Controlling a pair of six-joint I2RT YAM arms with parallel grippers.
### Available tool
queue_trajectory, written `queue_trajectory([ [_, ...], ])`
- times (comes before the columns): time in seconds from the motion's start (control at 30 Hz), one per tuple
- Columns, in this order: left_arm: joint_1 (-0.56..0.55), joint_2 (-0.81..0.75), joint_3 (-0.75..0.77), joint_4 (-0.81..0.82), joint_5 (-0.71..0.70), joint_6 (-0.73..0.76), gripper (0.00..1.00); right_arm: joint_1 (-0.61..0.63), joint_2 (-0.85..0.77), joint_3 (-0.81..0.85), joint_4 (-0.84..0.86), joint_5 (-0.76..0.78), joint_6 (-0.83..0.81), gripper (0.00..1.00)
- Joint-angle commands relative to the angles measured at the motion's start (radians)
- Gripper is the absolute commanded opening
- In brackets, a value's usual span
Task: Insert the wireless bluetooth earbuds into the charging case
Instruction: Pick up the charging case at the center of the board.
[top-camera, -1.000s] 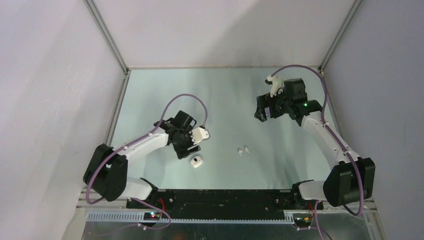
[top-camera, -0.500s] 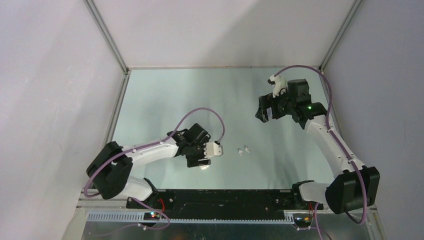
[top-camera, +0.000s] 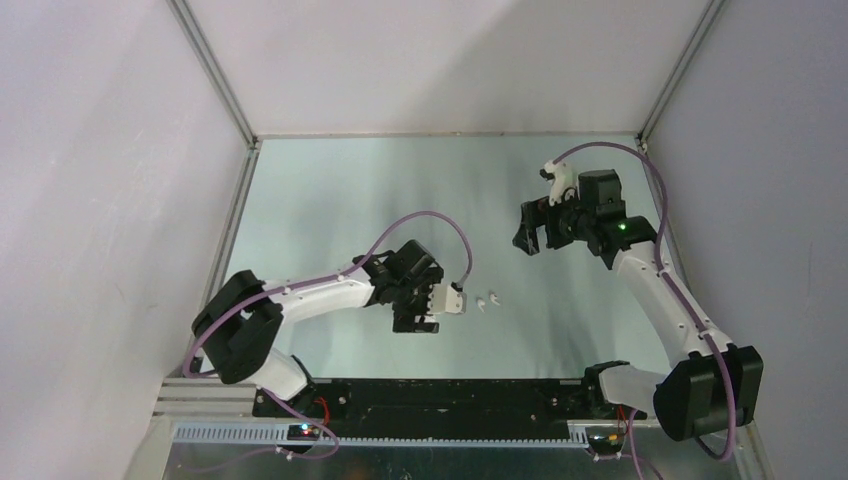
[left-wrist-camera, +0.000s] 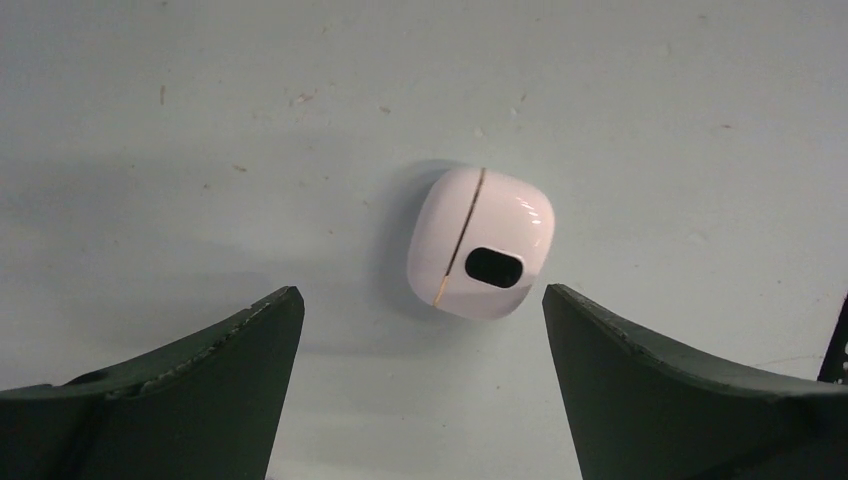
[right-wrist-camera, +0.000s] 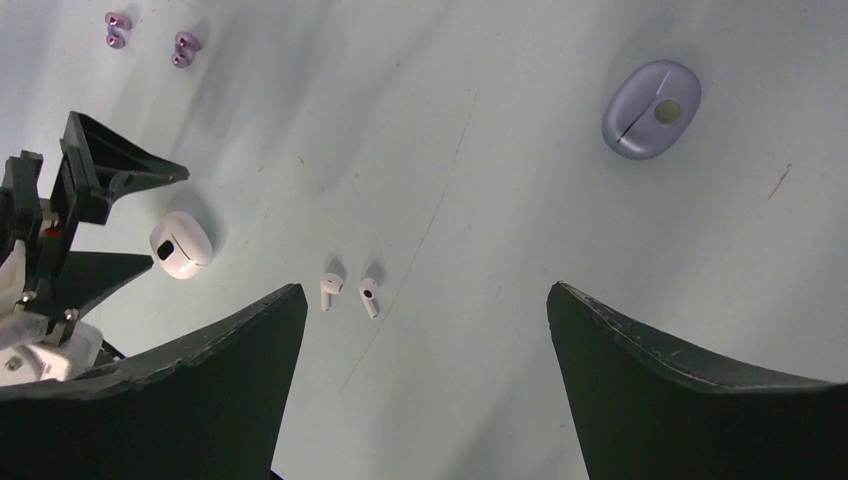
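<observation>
A closed white charging case (left-wrist-camera: 480, 243) lies on the table just ahead of my left gripper (left-wrist-camera: 420, 290), which is open and apart from it. From above, this gripper (top-camera: 417, 318) hides the case. Two white earbuds (top-camera: 487, 300) with short stems lie side by side to its right. The right wrist view shows them (right-wrist-camera: 348, 293) near the white case (right-wrist-camera: 180, 244), with two purple earbuds (right-wrist-camera: 150, 38) farther off and a closed purple case (right-wrist-camera: 650, 108) at the upper right. My right gripper (right-wrist-camera: 425, 287) hangs open and empty above the table (top-camera: 320, 200).
The left arm's black fingers (right-wrist-camera: 110, 160) flank the white case in the right wrist view. Grey walls and metal rails (top-camera: 232, 215) bound the table on three sides. The right arm (top-camera: 650, 280) reaches in from the near right.
My left gripper has swept right and toward the front, over the white case, and its jaws have widened. The right arm has shifted slightly toward the near side.
</observation>
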Motion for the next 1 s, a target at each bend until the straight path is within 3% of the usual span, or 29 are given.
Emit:
queue_trajectory([
  [0.0,0.004,-0.007,0.042,-0.023,0.121,0.167,0.95,-0.017,-0.042,-0.008,0.015,-0.022,0.015,0.95],
  [0.17,0.012,0.052,0.100,-0.123,0.202,0.294,0.85,-0.030,-0.048,-0.006,0.004,-0.020,0.003,0.95],
  [0.43,0.011,0.089,0.114,-0.138,0.193,0.243,0.69,-0.041,-0.051,-0.006,0.003,-0.024,0.006,0.95],
  [0.63,0.008,0.098,0.117,-0.130,0.174,0.224,0.73,-0.042,-0.048,0.000,0.005,-0.023,0.009,0.95],
  [0.97,-0.014,0.139,0.127,-0.117,0.100,0.253,0.68,-0.041,-0.040,0.015,0.002,-0.020,0.005,0.95],
])
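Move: The charging case lies just under the left fingers: about 2 cm back, 2 cm to the right and some 3 cm below the left hand. The white earbuds are about 16 cm to that hand's right and 4 cm farther out; the purple earbuds stand about 13 cm ahead and 8 cm to its left, all some 4 cm down. From the right hand the case is about 21 cm left, 13 cm back and 18 cm below. Over the charging case the left wrist turns about 15 degrees clockwise, squaring the open fingers to its sides, while the hand eases about 2 cm back and to the right. The fingers narrow by roughly a third without shutting on it, and after a near-stop the hand sinks about 1 cm towards the case. ##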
